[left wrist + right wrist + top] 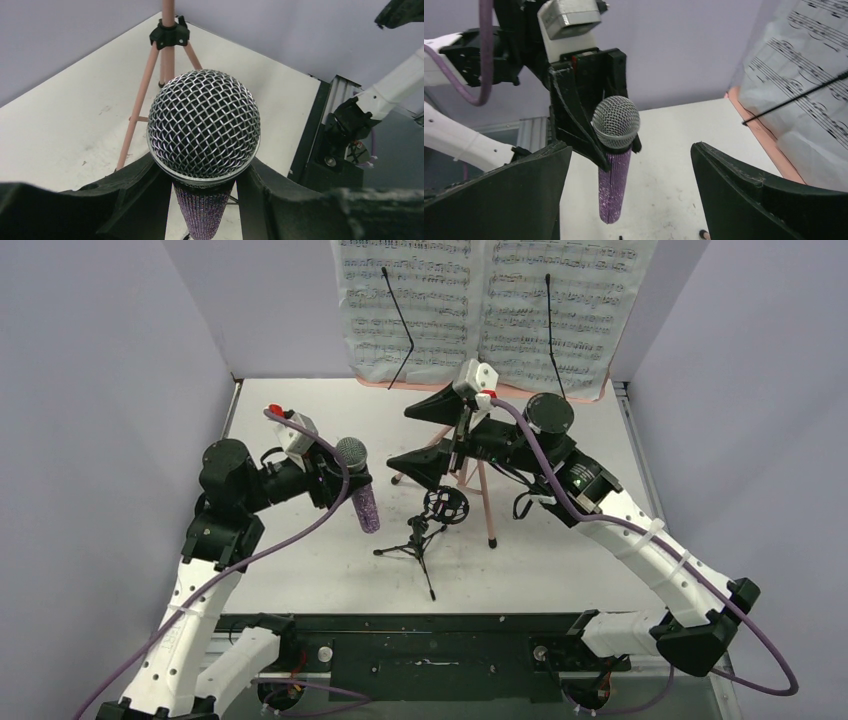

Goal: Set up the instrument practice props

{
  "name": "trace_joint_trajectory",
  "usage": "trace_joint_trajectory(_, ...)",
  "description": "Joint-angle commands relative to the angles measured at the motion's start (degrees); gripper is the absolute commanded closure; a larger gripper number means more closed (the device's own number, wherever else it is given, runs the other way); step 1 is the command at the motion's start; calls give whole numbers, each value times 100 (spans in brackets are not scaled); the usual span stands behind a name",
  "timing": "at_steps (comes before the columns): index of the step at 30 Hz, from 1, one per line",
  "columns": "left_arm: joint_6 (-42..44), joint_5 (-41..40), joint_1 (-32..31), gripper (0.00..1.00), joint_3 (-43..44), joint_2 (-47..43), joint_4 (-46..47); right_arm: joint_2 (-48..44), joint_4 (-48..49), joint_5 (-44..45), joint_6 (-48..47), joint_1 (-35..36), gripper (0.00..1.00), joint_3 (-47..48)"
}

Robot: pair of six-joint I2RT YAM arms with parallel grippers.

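The purple glitter microphone hangs upright off the table, grey mesh head on top, with my left gripper shut on its neck just under the head. Its purple body points down, left of the small black tripod mic stand and its ring mount. My right gripper stands wide open above that stand, facing the microphone, with nothing between its fingers. The pink music stand rises behind it and carries white sheet-music pages under two black wire arms.
Grey walls close in the white table at the back and both sides. One pink tripod leg slants down just beyond the microphone. A black rail with the arm bases runs along the near edge.
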Motion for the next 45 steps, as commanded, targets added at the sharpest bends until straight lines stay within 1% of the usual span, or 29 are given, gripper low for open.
trace_joint_trajectory(1, -22, 763, -88, 100, 456, 126, 724, 268, 816, -1061, 428, -5, 6, 315)
trace_joint_trajectory(6, -54, 853, -356, 100, 534, 285, 726, 584, 884, -1361, 456, 121, 2, 452)
trace_joint_trajectory(8, -56, 831, -441, 100, 514, 300, 747, 665, 884, -1339, 378, 185, 2, 469)
trace_joint_trajectory(16, -178, 754, -798, 100, 548, 355, 814, 962, 890, -1241, 345, 340, 11, 564)
trace_joint_trajectory(19, -180, 711, -855, 100, 548, 353, 814, 1039, 881, -1255, 355, 378, 19, 597)
trace_joint_trajectory(22, -153, 644, -853, 100, 539, 326, 823, 1062, 841, -1293, 340, 383, 32, 618)
trace_joint_trajectory(25, -102, 567, -855, 100, 511, 307, 822, 1035, 800, -1298, 339, 382, 50, 593)
trace_joint_trajectory(26, -102, 546, -851, 100, 513, 300, 829, 1024, 795, -1302, 339, 382, 52, 590)
trace_joint_trajectory(27, -94, 538, -854, 100, 510, 297, 836, 1014, 789, -1302, 344, 381, 49, 562)
trace_joint_trajectory(28, -95, 539, -858, 100, 509, 293, 858, 987, 786, -1284, 337, 385, 41, 539)
trace_joint_trajectory(29, -97, 525, -858, 100, 516, 296, 879, 966, 767, -1258, 313, 383, 35, 518)
trace_joint_trajectory(31, -108, 520, -860, 100, 529, 308, 929, 930, 764, -1225, 276, 385, 28, 455)
trace_joint_trajectory(33, -110, 522, -859, 100, 548, 320, 964, 925, 738, -1222, 258, 384, 23, 445)
trace_joint_trajectory(35, -133, 519, -863, 100, 546, 325, 1021, 925, 700, -1215, 231, 384, 22, 437)
trace_joint_trajectory(36, -148, 521, -855, 100, 549, 331, 1065, 922, 668, -1176, 224, 383, 24, 431)
trace_joint_trajectory(38, -162, 560, -862, 100, 558, 352, 1112, 924, 576, -1112, 219, 387, 35, 413)
trace_joint_trajectory(42, -181, 576, -876, 100, 615, 374, 1181, 925, 527, -1173, 232, 383, 44, 386)
trace_joint_trajectory(44, -172, 556, -884, 100, 612, 359, 1181, 918, 541, -1167, 226, 390, 58, 382)
trace_joint_trajectory(45, -172, 551, -882, 100, 605, 365, 1183, 917, 544, -1150, 219, 376, 68, 384)
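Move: The left gripper already holds the microphone upright by its neck; the open right gripper it goes to waits about 10 cm to its right, level forward and some 9 cm higher. From the right gripper the microphone head lies roughly 10 cm left, level forward and 4 cm lower. The small black stand is about 3 cm right of and 34 cm below the right hand; the music stand's tripod is some 19 cm ahead and 12 cm right, 28 cm below. Keep the left grip on the microphone and carry it about 5 cm right and 3 cm back, turning clockwise some 15 degrees. Meanwhile slide the right gripper 5 cm left, slightly back and down, turning about 15 degrees counter-clockwise to straddle the head; there close its fingers to about half, reopen partway, and close again to pinch the head. ##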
